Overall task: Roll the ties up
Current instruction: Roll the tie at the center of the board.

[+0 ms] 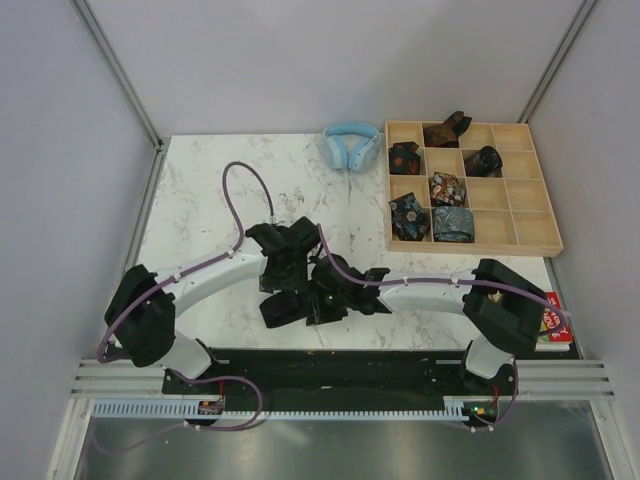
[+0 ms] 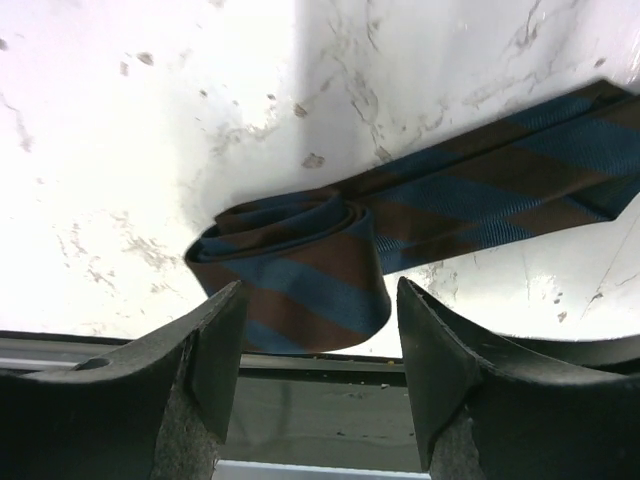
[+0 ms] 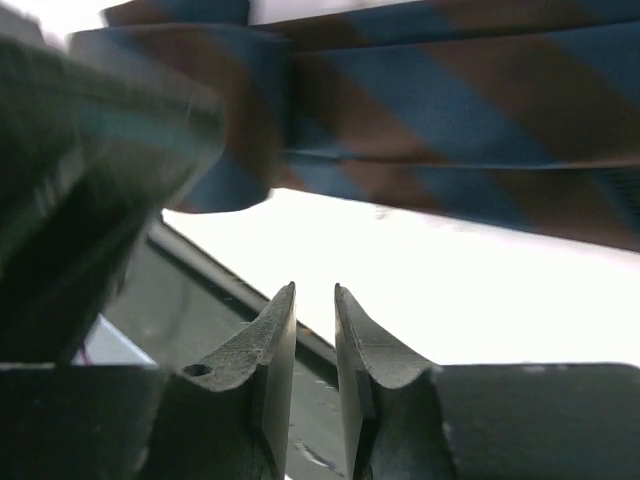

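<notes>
A blue and brown striped tie lies near the table's front edge, one end wound into a loose roll [image 2: 300, 275] and the tail [image 2: 500, 190] flat to the right. My left gripper [image 2: 320, 330] is open, its jaws either side of the roll and just short of it. My right gripper [image 3: 315, 300] is almost shut with a narrow gap and nothing in it, just short of the tie's flat part [image 3: 450, 130]. In the top view both grippers [image 1: 285, 300] [image 1: 325, 300] meet at the front middle and cover most of the tie.
A wooden compartment tray [image 1: 470, 247] at the back right holds several rolled ties [image 1: 409, 216]. Light blue headphones [image 1: 350, 145] lie left of it. A red box [image 1: 555, 325] sits by the right arm's base. The black front rail [image 2: 320, 400] is just in front of the roll.
</notes>
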`<state>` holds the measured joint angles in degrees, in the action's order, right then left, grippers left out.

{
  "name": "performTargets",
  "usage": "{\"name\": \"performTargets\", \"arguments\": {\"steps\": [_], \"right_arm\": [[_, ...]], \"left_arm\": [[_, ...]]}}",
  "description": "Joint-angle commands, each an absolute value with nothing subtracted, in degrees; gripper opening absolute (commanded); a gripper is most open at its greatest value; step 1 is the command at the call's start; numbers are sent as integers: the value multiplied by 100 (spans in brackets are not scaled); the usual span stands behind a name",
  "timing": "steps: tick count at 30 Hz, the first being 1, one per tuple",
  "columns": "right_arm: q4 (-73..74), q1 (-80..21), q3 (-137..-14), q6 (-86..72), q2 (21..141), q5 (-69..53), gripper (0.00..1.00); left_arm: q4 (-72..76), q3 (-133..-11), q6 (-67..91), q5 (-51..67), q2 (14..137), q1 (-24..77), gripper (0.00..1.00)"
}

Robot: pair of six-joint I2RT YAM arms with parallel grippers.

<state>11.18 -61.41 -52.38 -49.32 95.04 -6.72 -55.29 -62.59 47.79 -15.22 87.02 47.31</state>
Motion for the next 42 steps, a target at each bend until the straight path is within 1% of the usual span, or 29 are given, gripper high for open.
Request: {"name": "performTargets", "arguments": {"steps": [1, 4, 7, 8, 10, 12, 20, 26, 33, 35, 40, 42], "right_arm": [[528, -6486, -5239, -5159, 9299, -484, 29], [98, -6653, -5098, -5334, 9272, -439, 30], [-499, -6767, -4949, -5510, 9404, -492, 30], [-675, -6802, -4896, -5554, 9491, -536, 30], [-1220, -6820, -4738, -5668, 9597, -624, 29], [-1650, -6855, -4641, -5774, 9764, -668, 29], [-2285, -6882, -4667, -5555, 10300, -528, 28], [-2592, -6864, -4588, -5362, 10467, -317, 28], [-3417, -6864, -4413, -5194, 10872, -229, 28], [-3585, -6873, -4368, -5168, 11003, -202, 28], [-3841, -6820, -4315, -5107, 11215, -132, 27], [-3876, -6785, -4324, -5080, 11276, -79, 27]], "left_arm": [[-5441, -6382, 4413, -1899, 8245, 4343, 66], [-5055, -6092, 4097, -1557, 8060, 3694, 61], [-4624, -5854, 3780, -1056, 8068, 3228, 51], [-4536, -5819, 3666, -950, 8112, 3139, 47], [-4369, -5766, 3560, -687, 8296, 2946, 41], [-4263, -5766, 3428, -458, 8446, 2874, 34], [-4157, -5669, 3217, 210, 8938, 2725, 22], [-4166, -5467, 3252, 570, 8965, 2707, 22], [-4201, -5282, 3243, 922, 9044, 2672, 22], [-4227, -5300, 3112, 1185, 9193, 2637, 22], [-4377, -5352, 3015, 1371, 9290, 2523, 19], [-4412, -5379, 2945, 1564, 9316, 2470, 15]]}}
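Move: The tie roll lies some 6 cm below the left hand and about 2 cm back; its flat tail runs off to the right, middle about 9 cm right and 1 cm ahead of that hand. From the right hand, the roll is roughly 7 cm left, 3 cm ahead and 2 cm lower, and the tail's middle about 5 cm ahead and 2 cm right. Left hand loops forward-left, closing, 6 cm down to the roll's far side; right swings 9 cm leftward. ##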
